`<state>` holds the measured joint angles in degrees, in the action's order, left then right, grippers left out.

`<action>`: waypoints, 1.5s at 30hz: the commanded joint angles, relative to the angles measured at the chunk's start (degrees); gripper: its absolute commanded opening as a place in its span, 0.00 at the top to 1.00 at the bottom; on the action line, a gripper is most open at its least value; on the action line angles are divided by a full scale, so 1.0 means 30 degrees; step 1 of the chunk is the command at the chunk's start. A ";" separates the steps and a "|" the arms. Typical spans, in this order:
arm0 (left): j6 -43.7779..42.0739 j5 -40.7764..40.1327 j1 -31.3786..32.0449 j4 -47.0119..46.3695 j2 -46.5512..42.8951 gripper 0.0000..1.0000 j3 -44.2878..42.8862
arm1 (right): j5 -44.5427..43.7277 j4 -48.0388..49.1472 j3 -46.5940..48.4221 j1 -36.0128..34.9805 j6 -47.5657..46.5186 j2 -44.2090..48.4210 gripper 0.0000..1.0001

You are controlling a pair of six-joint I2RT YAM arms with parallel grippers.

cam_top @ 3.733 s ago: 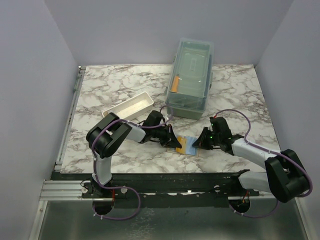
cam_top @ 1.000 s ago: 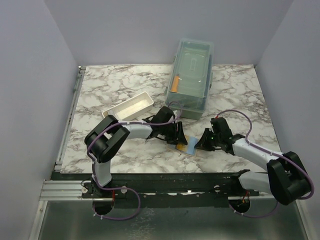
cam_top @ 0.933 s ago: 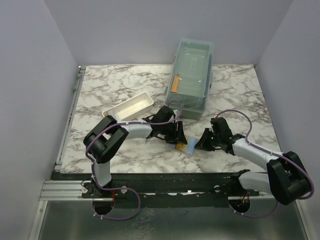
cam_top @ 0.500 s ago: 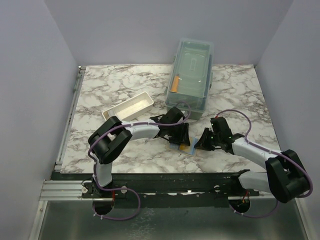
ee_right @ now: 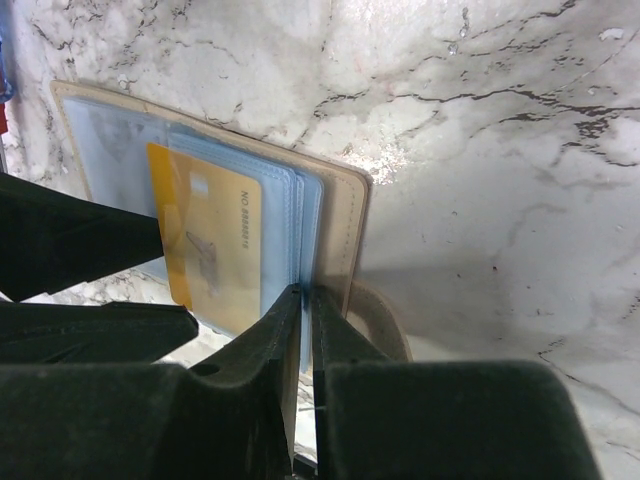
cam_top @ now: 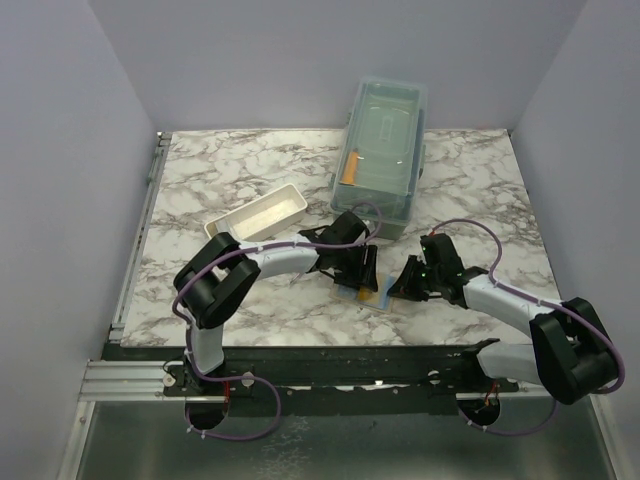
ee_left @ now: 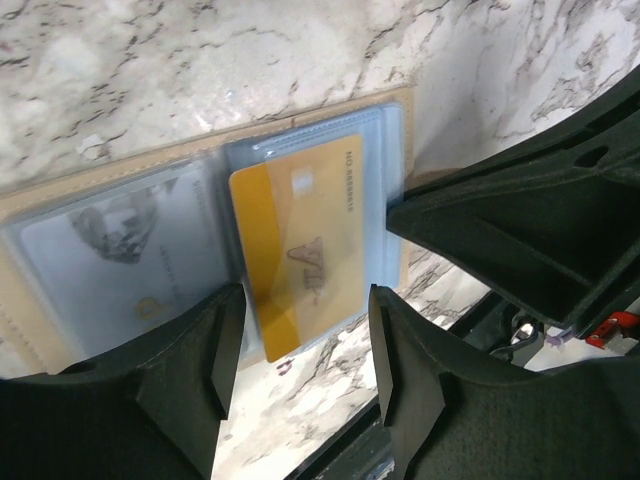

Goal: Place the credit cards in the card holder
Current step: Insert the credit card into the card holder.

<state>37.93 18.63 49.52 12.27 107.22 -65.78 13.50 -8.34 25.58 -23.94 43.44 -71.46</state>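
The tan card holder (cam_top: 381, 297) lies open on the marble near the front edge, its light blue sleeves (ee_left: 384, 170) facing up. An orange-yellow credit card (ee_left: 300, 240) sits partly inside one sleeve, its near end sticking out. A pale grey card (ee_left: 120, 260) fills the neighbouring sleeve. My left gripper (ee_left: 300, 365) is open just in front of the orange card, touching nothing. My right gripper (ee_right: 307, 295) is shut on the blue sleeve edge beside the tan cover (ee_right: 345, 215). The orange card (ee_right: 210, 240) shows in the right wrist view too.
A large translucent lidded box (cam_top: 382, 150) stands at the back, with a short orange stick (cam_top: 349, 170) inside. A white tray (cam_top: 260, 212) lies left of it. The black rail (cam_top: 350, 365) of the table's front edge runs just in front of the holder.
My left jaws have widened and let go of the orange card, which now rests in the sleeve. The left gripper has turned but hardly shifted. The right gripper has kept its grip in place.
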 commanded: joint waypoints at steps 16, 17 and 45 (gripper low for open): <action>-0.0100 0.0511 0.0285 0.0435 -0.0219 0.42 -0.0290 | -0.0153 -0.0239 -0.0323 -0.0068 -0.0377 0.0123 0.88; -0.0129 0.0349 0.0176 0.0448 -0.0523 0.42 -0.0081 | -0.0136 -0.0260 -0.0325 -0.0074 -0.0409 0.0098 0.88; -0.0546 -0.0583 -0.0216 0.0548 0.0600 0.84 0.0613 | 0.0394 -0.0244 -0.0355 -0.0051 -0.0142 0.1700 0.63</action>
<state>37.06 18.92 49.01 14.50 106.52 -64.79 13.61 -9.91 25.19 -23.94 43.44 -66.59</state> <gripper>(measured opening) 0.174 0.348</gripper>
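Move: The left hand, fingers parted, is right over the gold card half in its blue sleeve: the card's middle is some 2 cm ahead, 1 cm right and 1 cm below. At about the same height, the clear page lies 3 cm ahead and 6 cm left of that hand, and the sleeve's outer edge 5 cm to its right, level with it. That edge is in the right fingers, its middle 1 cm ahead; from the right hand the card lies 3 cm ahead and 4 cm left. Rightward and slightly back first, about 1 cm, the left hand goes with parted fingers, its left finger at the card's exposed edge; then it swings some 2 cm left, rises 1 cm, shuts its fingers and sinks nearly 2 cm until the tips meet the card's left edge. The right hand, still at first, rises about 1.5 cm and opens, letting go of the sleeve's outer edge. ##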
